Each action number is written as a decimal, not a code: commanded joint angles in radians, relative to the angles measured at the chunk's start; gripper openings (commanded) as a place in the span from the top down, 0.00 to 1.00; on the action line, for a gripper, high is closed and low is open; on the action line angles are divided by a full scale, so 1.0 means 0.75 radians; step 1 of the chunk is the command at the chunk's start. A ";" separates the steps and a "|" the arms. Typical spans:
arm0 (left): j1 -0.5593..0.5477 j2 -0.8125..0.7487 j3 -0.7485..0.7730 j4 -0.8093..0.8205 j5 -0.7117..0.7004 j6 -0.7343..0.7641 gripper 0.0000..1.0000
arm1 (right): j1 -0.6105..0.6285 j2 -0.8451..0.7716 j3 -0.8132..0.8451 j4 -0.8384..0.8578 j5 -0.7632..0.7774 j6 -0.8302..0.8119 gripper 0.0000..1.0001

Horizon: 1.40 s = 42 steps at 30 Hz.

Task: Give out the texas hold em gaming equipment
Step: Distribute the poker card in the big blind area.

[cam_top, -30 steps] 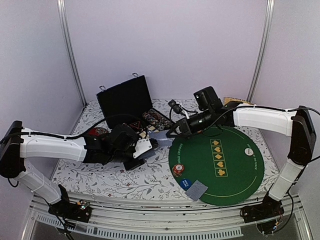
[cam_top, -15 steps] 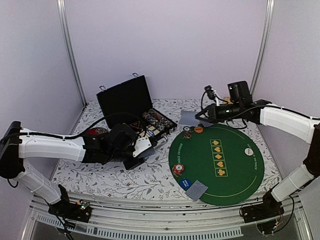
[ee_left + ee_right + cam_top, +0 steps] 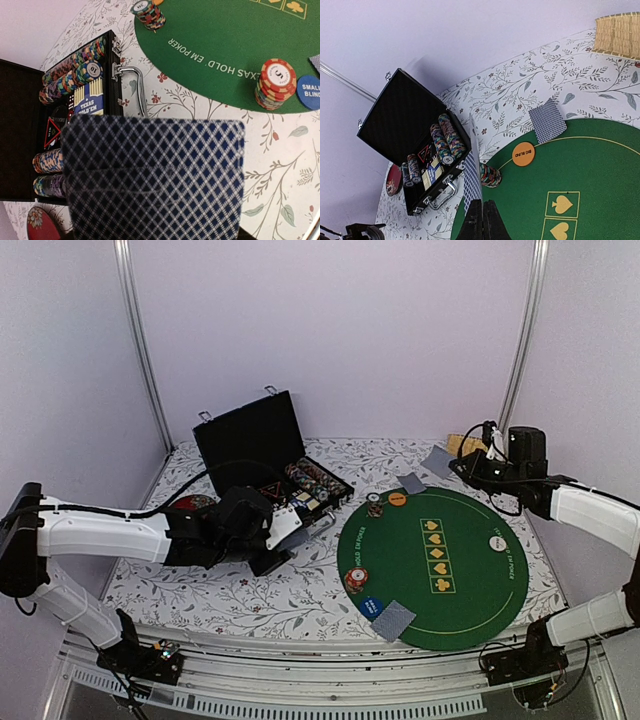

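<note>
My left gripper (image 3: 283,536) is part open around a deck of grey-blue-backed cards (image 3: 155,175), held above the table in front of the case; the deck hides its fingers in the left wrist view. My right gripper (image 3: 457,464) is shut on one card (image 3: 472,167), seen edge-on, held high over the far right of the green mat (image 3: 470,610). Another card (image 3: 412,483) lies face down on the mat's far edge, and one (image 3: 393,620) lies at its near edge. Chip stacks (image 3: 356,580) (image 3: 375,508), an orange disc (image 3: 397,499), a blue disc (image 3: 371,605) and a white disc (image 3: 497,542) sit on the mat.
The open black case (image 3: 262,450) with rows of chips (image 3: 447,137) stands at the back, left of the mat. A dark-red dish (image 3: 195,503) lies behind my left arm. A woven basket (image 3: 462,443) sits at the far right, behind my right gripper.
My right arm has swung from the deck in my left gripper to the far right, carrying a card. A card now lies on the mat's far edge. My left arm has barely moved.
</note>
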<state>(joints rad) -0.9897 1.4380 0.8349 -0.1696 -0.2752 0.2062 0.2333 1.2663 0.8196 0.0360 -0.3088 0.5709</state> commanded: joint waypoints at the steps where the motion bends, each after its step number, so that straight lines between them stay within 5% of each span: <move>1: 0.008 0.022 0.031 0.055 0.007 -0.030 0.43 | -0.008 -0.020 -0.056 0.205 0.137 0.133 0.98; 10: 0.008 0.059 0.033 0.076 0.055 -0.039 0.43 | -0.021 0.437 0.106 0.526 0.221 0.429 0.98; 20: 0.008 0.068 0.024 0.072 0.039 -0.043 0.43 | -0.021 1.013 0.397 0.641 0.167 0.726 0.98; 33: 0.009 0.081 0.020 0.066 0.018 -0.037 0.43 | -0.018 1.224 0.456 0.664 0.078 0.838 0.97; 37: 0.010 0.079 0.024 0.060 0.020 -0.037 0.43 | -0.019 1.252 0.464 0.677 0.045 0.862 0.86; 42: 0.009 0.078 0.031 0.048 0.019 -0.034 0.43 | -0.019 1.148 0.381 0.704 0.063 0.854 0.54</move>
<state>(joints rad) -0.9871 1.4891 0.8371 -0.1410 -0.2527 0.1818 0.2214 2.1830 1.1500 0.5205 -0.2630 1.2087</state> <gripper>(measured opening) 0.571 0.383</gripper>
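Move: The right hand already pinches a poker card; its place is beside the dealt card, about 19 cm ahead of this hand, 5 cm left and 22 cm below. From the same hand, the big blind button lies some 13 cm ahead and 9 cm left, the chip stack roughly 10 cm ahead and 16 cm left, both down on the mat. From the left hand, the dealt card is about 30 cm ahead, 37 cm right and 12 cm lower. The right hand carries its card down and forward, some 25 cm, rolling left-side-up, and opens at the dealt card. ##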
